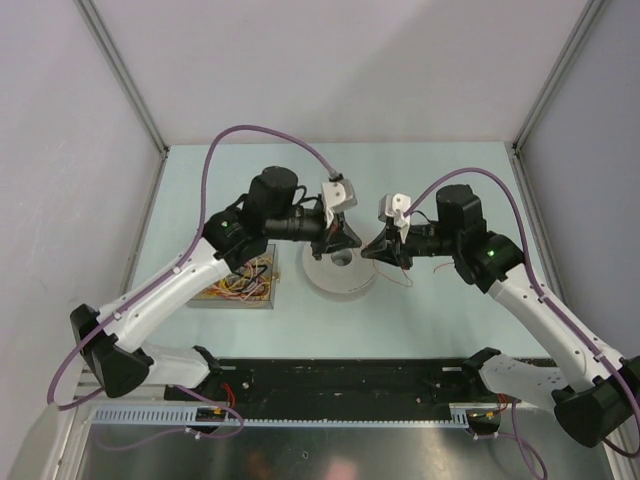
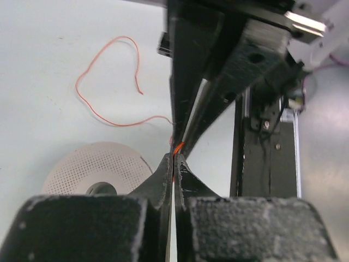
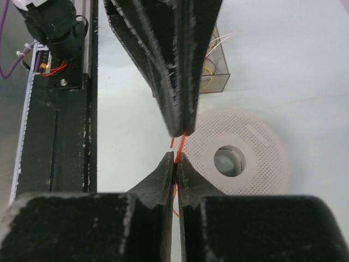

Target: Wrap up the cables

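Note:
A thin orange cable [image 2: 109, 124] runs between both grippers, tip to tip, high above the white perforated spool [image 1: 326, 277]. My left gripper [image 1: 347, 243] is shut on the cable [image 3: 180, 143]. My right gripper [image 1: 373, 250] is just opening around it a few millimetres away. The cable's free length lies in a loose loop on the table to the right of the spool [image 1: 405, 275]. Several more cables in yellow, orange and red [image 1: 243, 280] lie tangled in a clear box left of the spool.
The clear box [image 1: 212, 301] stands beside the left arm's forearm and also shows in the right wrist view [image 3: 219, 76]. A black rail [image 1: 350, 380] runs along the near table edge between the arm bases. Grey walls enclose the table on three sides.

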Tool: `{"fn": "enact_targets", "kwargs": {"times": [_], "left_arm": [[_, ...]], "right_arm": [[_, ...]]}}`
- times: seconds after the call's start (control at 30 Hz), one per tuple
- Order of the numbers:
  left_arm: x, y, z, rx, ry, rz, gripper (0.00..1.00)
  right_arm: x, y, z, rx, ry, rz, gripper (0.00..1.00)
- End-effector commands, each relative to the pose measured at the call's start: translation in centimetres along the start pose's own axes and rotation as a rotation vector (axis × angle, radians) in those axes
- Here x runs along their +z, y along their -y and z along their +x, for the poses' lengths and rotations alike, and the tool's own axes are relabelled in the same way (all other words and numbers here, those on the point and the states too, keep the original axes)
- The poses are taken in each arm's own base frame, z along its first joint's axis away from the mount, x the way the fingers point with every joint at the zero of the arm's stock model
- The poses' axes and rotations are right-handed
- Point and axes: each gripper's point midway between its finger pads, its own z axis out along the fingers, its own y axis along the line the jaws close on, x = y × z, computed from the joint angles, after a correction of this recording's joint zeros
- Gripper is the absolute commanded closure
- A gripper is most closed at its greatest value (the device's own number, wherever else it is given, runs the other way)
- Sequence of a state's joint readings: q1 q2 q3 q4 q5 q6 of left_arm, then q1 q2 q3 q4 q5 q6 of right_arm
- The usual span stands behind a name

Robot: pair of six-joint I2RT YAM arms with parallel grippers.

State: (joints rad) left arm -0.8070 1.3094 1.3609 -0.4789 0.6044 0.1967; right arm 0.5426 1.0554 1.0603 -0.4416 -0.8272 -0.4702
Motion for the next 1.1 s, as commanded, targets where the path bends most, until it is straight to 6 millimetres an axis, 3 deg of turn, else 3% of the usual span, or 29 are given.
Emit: {"fn": "enact_targets", "kwargs": {"times": [0.0, 0.2, 0.43, 0.57, 0.7, 0.77, 0.9, 1.07], "left_arm": [[-2.2, -1.2, -5.4, -0.111, 0.242, -0.079, 1.00], [-3.3, -1.9, -7.2, -0.248, 0.424, -0.123, 1.00], [-3.1, -2.0, -8.3, -0.390, 0.497, -0.082, 1.00], [-3.2, -2.2, -8.4, -0.408, 0.504, -0.086, 1.00], [-3.2, -2.2, -8.1, -0.405, 0.500, -0.089, 1.00], [-3.2, -2.2, -7.8, -0.395, 0.497, -0.093, 1.00], [-3.0, -2.1, -7.2, -0.379, 0.482, -0.086, 1.00], [-2.8, -1.9, -6.8, -0.386, 0.469, -0.071, 1.00]], "right_arm": [[-0.2, 1.2, -2.3, -0.029, 0.052, 0.034, 0.90], [0.1, 1.4, -2.3, -0.015, 0.056, 0.031, 0.88], [0.5, 2.1, -2.4, -0.003, 0.059, 0.055, 0.93], [-0.4, 3.2, -3.2, 0.016, 0.087, 0.123, 0.79], [-1.9, 3.8, -4.5, 0.005, 0.121, 0.186, 0.51], [-2.5, 3.9, -5.0, -0.013, 0.135, 0.209, 0.43], [-3.1, 3.6, -6.1, -0.040, 0.162, 0.223, 0.37], [-2.9, 2.7, -7.5, -0.061, 0.208, 0.196, 0.39]]}}
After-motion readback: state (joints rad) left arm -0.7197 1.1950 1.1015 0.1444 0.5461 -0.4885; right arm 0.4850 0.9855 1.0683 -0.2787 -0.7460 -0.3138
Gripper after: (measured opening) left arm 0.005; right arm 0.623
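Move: Both hands hang close together over the table, the orange cable already pinched between the left fingertips; that pinch lies about 2 cm to the left of the right hand's point, level with it. From the left hand, the white spool lies roughly 8 cm ahead, 3 cm to the left and some 22 cm below; the cable box is about 26 cm to the left, 4 cm ahead, equally far down. Upward about 6 cm and a little forward goes the left hand, keeping its pinch on the orange cable while its wrist rolls and tips some 30 degrees, bringing the down-slanting fingers about level. The right hand eases forward some 3 cm, opens well over halfway to let go of the cable, then rises about 5 cm and draws slightly right. ##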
